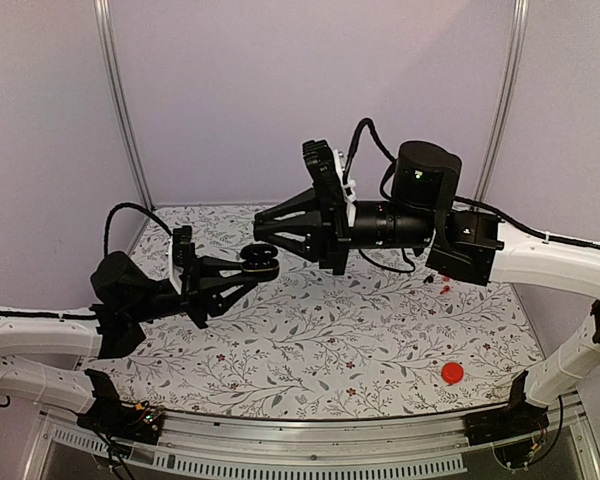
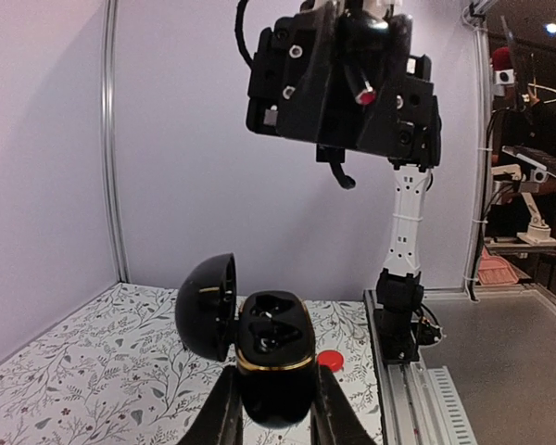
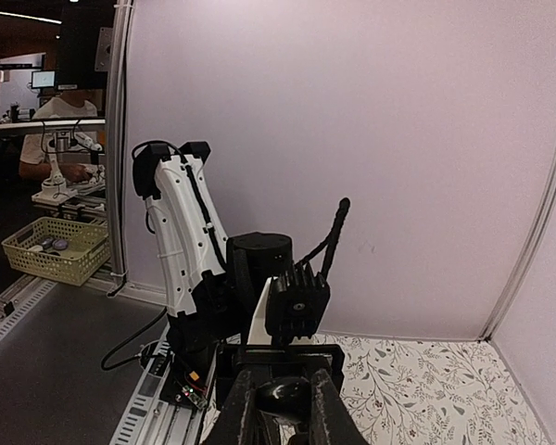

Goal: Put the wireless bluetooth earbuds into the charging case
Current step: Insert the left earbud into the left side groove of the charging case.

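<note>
The charging case (image 2: pixel 274 357) is glossy black with a gold rim, and its round lid (image 2: pixel 207 306) is swung open to the back. My left gripper (image 2: pixel 276 382) is shut on its lower half and holds it above the table. Both sockets look dark, and I cannot tell if an earbud sits in them. In the top view the case (image 1: pixel 261 262) hangs just below my right gripper (image 1: pixel 263 232). In the right wrist view, my right gripper (image 3: pixel 283 408) is shut on a small dark glossy earbud (image 3: pixel 284 393). The case is hidden there.
A flat red disc (image 1: pixel 452 373) lies on the floral table (image 1: pixel 360 340) at the front right, and the red disc (image 2: pixel 329 360) also shows behind the case. Small red bits (image 1: pixel 445 287) lie near the right arm. Purple walls enclose the back and sides.
</note>
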`<state>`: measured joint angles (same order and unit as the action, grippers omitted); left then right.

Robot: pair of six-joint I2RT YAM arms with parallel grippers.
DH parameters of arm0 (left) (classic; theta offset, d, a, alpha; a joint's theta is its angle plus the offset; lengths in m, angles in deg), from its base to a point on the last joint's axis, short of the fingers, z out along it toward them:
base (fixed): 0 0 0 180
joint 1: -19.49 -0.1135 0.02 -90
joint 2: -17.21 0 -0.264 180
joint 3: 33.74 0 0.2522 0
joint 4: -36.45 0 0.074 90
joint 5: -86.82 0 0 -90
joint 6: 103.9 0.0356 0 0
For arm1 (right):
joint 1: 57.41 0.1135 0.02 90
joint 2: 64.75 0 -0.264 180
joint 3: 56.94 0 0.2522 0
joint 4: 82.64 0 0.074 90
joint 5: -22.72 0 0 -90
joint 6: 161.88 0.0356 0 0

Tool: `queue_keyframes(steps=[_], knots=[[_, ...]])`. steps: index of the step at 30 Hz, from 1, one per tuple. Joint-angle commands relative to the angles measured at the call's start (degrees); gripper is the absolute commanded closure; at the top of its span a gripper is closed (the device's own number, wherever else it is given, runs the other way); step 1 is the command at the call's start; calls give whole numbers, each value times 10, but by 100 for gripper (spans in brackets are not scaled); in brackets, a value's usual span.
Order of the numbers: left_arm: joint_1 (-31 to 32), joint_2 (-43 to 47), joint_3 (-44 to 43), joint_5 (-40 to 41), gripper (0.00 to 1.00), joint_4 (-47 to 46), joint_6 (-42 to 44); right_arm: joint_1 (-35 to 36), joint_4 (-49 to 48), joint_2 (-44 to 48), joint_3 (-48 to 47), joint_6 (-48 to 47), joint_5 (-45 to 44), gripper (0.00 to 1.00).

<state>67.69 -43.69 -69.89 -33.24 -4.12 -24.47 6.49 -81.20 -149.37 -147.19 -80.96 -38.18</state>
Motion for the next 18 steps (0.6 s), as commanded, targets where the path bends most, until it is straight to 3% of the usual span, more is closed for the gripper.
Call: queue_keyframes(steps=[1,18], knots=[[10,-5,-20,-20,80,-25,-11,9,12,-20,-11,-25,-1,90],[11,-11,-33,-30,80,3,-13,47,109,-47,-43,-134,-116,90]])
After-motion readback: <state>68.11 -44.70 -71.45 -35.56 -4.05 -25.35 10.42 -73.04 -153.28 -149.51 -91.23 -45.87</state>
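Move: The open charging case, held up by the left hand, lies about 8 cm below the right hand, roughly 2 cm ahead and 1 cm to its left. Its raised lid stands on the far side, some 5 cm ahead of the right hand, 1 cm left and about 7 cm below. From the left hand, the case's middle is about 2 cm to the right and 2 cm up, level with it fore and aft. Still pinching the earbud with its stem hanging down, the right hand sinks about 4.5 cm towards the open case and shifts 2.5 cm to the left, its fingers tipping down some 10 degrees. The left hand keeps its hold on the case, practically in place; no touch between earbud and case shows yet. ##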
